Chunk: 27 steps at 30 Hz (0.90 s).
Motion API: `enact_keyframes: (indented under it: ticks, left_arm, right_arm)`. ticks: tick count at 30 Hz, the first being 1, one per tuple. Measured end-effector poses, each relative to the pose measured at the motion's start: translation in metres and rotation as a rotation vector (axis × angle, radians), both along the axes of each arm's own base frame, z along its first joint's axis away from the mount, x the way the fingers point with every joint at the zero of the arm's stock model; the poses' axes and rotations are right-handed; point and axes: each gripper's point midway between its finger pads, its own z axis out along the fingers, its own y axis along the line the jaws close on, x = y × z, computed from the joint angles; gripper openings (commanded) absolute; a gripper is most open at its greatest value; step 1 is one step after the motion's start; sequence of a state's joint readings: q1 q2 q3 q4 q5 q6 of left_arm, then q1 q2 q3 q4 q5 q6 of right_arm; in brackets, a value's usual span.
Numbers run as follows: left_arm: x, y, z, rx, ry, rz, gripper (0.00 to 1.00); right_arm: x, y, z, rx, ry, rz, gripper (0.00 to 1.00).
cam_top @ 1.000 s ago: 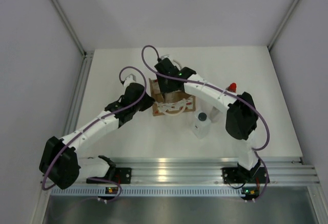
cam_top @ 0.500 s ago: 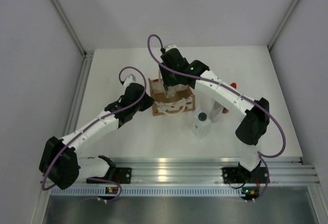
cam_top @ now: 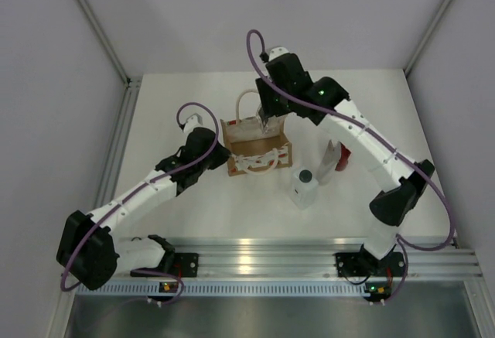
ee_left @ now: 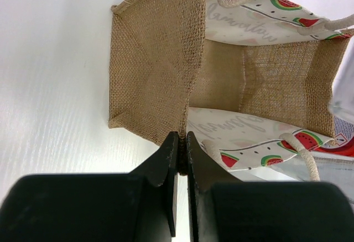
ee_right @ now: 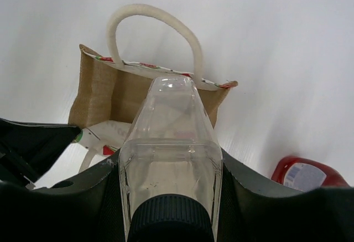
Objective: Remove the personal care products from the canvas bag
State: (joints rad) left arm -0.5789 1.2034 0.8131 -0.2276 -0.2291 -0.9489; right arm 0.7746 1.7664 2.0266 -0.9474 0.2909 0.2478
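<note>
The canvas bag (cam_top: pixel 255 151) stands open mid-table, tan burlap with watermelon-print sides (ee_left: pixel 260 81) and cream rope handles (ee_right: pixel 152 17). My left gripper (ee_left: pixel 181 145) is shut on the bag's near-left burlap edge, and shows in the top view too (cam_top: pixel 224 157). My right gripper (ee_right: pixel 170 184) is shut on a see-through bottle (ee_right: pixel 168 137) with a dark ribbed cap, held above the bag's far side (cam_top: pixel 268 124). On the table right of the bag stand a white bottle with a dark cap (cam_top: pixel 305 189), a pale tapered tube (cam_top: pixel 328 162) and a red bottle (cam_top: pixel 344 156).
The table's white surface (cam_top: pixel 178 106) is walled by grey panels on both sides and at the back. An aluminium rail (cam_top: pixel 263 257) runs along the near edge by the arm bases. The red bottle (ee_right: pixel 307 174) lies low right in the right wrist view.
My right arm has risen out of the bag and drawn back toward the far side with the bottle in its jaws. The bag's far handle now shows. The left arm has stayed put.
</note>
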Motion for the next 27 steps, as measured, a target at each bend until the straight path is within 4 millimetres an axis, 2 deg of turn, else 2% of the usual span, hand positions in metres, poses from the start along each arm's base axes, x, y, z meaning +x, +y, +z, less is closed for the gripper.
enact_keyframes:
  ticks: [4, 8, 11, 14, 17, 20, 24, 27]
  left_arm:
    - [0.0, 0.0, 0.0, 0.0, -0.001, 0.001, 0.0]
    - [0.0, 0.0, 0.0, 0.0, -0.001, 0.0, 0.0]
    - [0.0, 0.0, 0.0, 0.0, -0.001, 0.0, 0.0]
    - [0.0, 0.0, 0.0, -0.001, 0.0, -0.001, 0.0]
    - [0.0, 0.0, 0.0, -0.001, 0.0, -0.002, 0.0]
    - [0.0, 0.0, 0.0, -0.001, 0.0, -0.002, 0.0]
    - [0.0, 0.0, 0.0, -0.001, 0.0, -0.002, 0.0]
    - [0.0, 0.0, 0.0, -0.001, 0.0, -0.002, 0.0]
  right_arm:
    - [-0.003, -0.027, 0.022, 0.031, -0.009, -0.02, 0.0]
    - [0.003, -0.063, 0.039, 0.059, -0.025, -0.075, 0.0]
    - [0.015, -0.093, 0.043, 0.052, -0.035, -0.138, 0.0]
    - [0.025, -0.115, 0.039, 0.031, -0.028, -0.186, 0.0]
    - [0.034, -0.13, 0.027, 0.005, -0.003, -0.221, 0.0]
    - [0.045, -0.135, 0.005, -0.027, 0.041, -0.234, 0.0]
    - [0.061, -0.129, -0.04, -0.082, 0.131, -0.233, 0.0]
    - [0.066, -0.124, -0.083, -0.119, 0.212, -0.223, 0.0]
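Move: The right hand holds the clear bottle above the canvas bag; the bag's middle is level with it, about 3 cm left and 24 cm down. The free table spot lies some 7 cm ahead, 13 cm right and 31 cm below. The white bottle stands about 12 cm back and 10 cm right, the red bottle 3 cm back and 21 cm right, both some 24 cm down. From the left hand, that spot is about 11 cm ahead, 23 cm right and 15 cm below. Swing the right gripper, still pinching the clear bottle, about 13 cm right past the bag's right side, rising some 4 cm at first and edging 6 cm forward, then lower it about 12 cm towards the free table behind the white bottle. Turn the wrist slightly clockwise and tip the fingers further down as it sinks. Keep the left gripper still, holding the bag's left rim. ##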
